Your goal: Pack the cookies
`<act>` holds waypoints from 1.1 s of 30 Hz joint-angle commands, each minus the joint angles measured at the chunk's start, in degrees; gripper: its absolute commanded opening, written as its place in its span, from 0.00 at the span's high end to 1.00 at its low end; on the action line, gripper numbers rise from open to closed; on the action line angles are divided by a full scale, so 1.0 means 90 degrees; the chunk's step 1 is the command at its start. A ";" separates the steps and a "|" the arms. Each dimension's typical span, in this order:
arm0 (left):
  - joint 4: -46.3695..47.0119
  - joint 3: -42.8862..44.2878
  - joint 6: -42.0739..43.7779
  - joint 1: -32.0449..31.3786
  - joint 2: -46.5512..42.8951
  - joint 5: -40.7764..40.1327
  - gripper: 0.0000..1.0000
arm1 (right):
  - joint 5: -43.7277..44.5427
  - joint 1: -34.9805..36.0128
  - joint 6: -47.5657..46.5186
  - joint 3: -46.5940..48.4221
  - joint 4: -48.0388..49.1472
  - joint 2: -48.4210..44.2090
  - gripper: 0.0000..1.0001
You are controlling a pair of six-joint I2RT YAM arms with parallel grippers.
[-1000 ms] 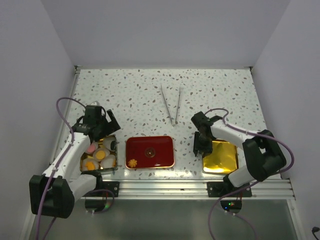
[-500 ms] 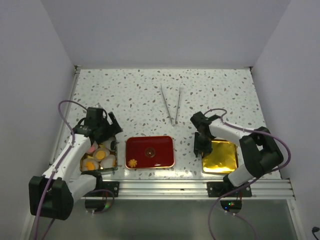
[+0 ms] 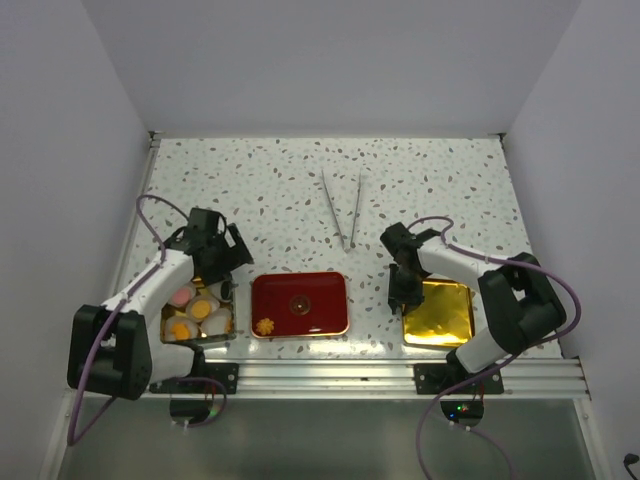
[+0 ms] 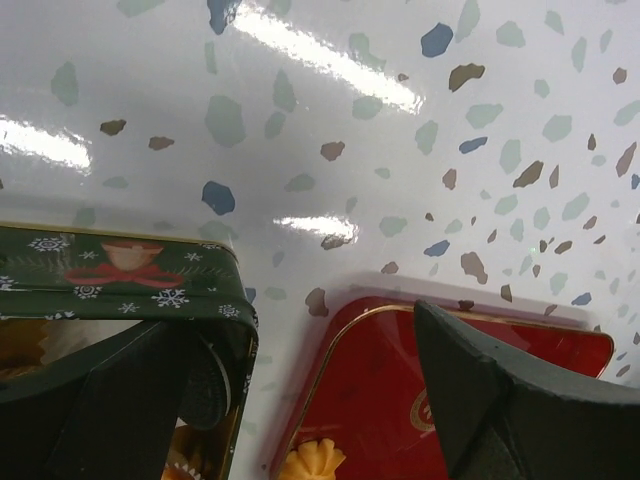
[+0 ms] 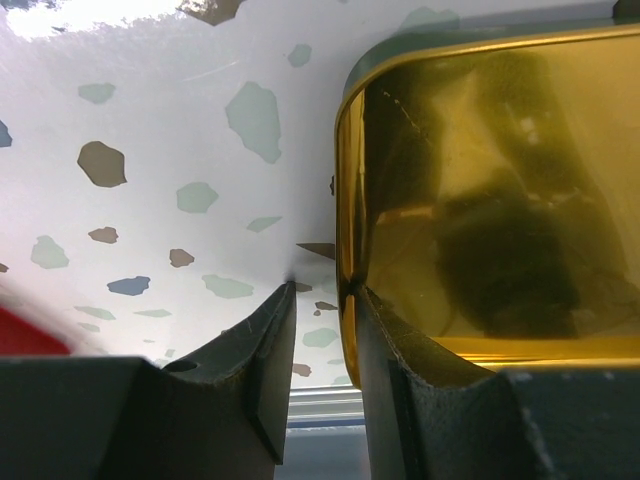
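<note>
The green tin (image 3: 166, 322) at front left holds the cookies (image 3: 198, 311) in white paper cups: yellow-orange, pink and a dark brown one (image 4: 205, 392). One orange flower-shaped cookie (image 3: 266, 325) lies on the red tray (image 3: 300, 290); it also shows in the left wrist view (image 4: 312, 462). My left gripper (image 3: 216, 264) is open and empty, and straddles the tin's right wall (image 4: 150, 285) and the tray's left edge (image 4: 390, 330). My right gripper (image 5: 328, 345) is open only a little around the left rim of the gold lid (image 5: 347, 260). One finger is on the table and the other is inside the lid.
Metal tongs (image 3: 343, 208) lie on the speckled table behind the red tray. The gold lid (image 3: 440, 315) sits at front right. A metal rail (image 3: 330, 372) runs along the near edge. White walls close in the table on three sides.
My left gripper has moved right and nearer, from behind the tin to over its far right corner. The right gripper has stayed at the gold lid's left rim.
</note>
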 commanded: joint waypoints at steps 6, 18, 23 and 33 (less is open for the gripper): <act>0.0887 0.1030 -0.0359 -0.0190 0.0789 -0.0037 0.07 | -0.0016 -0.0004 0.0107 0.0034 0.0162 -0.0166 0.67; 0.1111 0.3381 -0.0702 -0.1049 0.2887 -0.0144 0.07 | 0.0014 -0.0013 0.0156 -0.0122 0.0191 -0.0225 0.77; 0.1034 0.4398 -0.0858 -0.1469 0.3805 -0.0164 0.07 | -0.0025 -0.0004 0.0195 -0.0210 0.0298 -0.0196 0.92; 0.0595 0.6135 -0.1083 -0.1518 0.4569 -0.0076 0.06 | 0.0111 0.0006 0.0078 0.0336 -0.0004 -0.0224 1.00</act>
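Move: The tongs lie about 15 cm ahead of the left hand and 28 to its right, some 5 lower; the cookie tin's middle is 10 cm back and 8 left, the red tray's 9 back and 16 right. From the low right hand, the gold lid's middle is about 8 cm right and 2 ahead, its left rim at the fingers; the red tray is 25 left, 1 ahead. Left hand sweeps about 20 cm forward, 16 right towards the tongs; right fingers pinch the lid's left rim. ##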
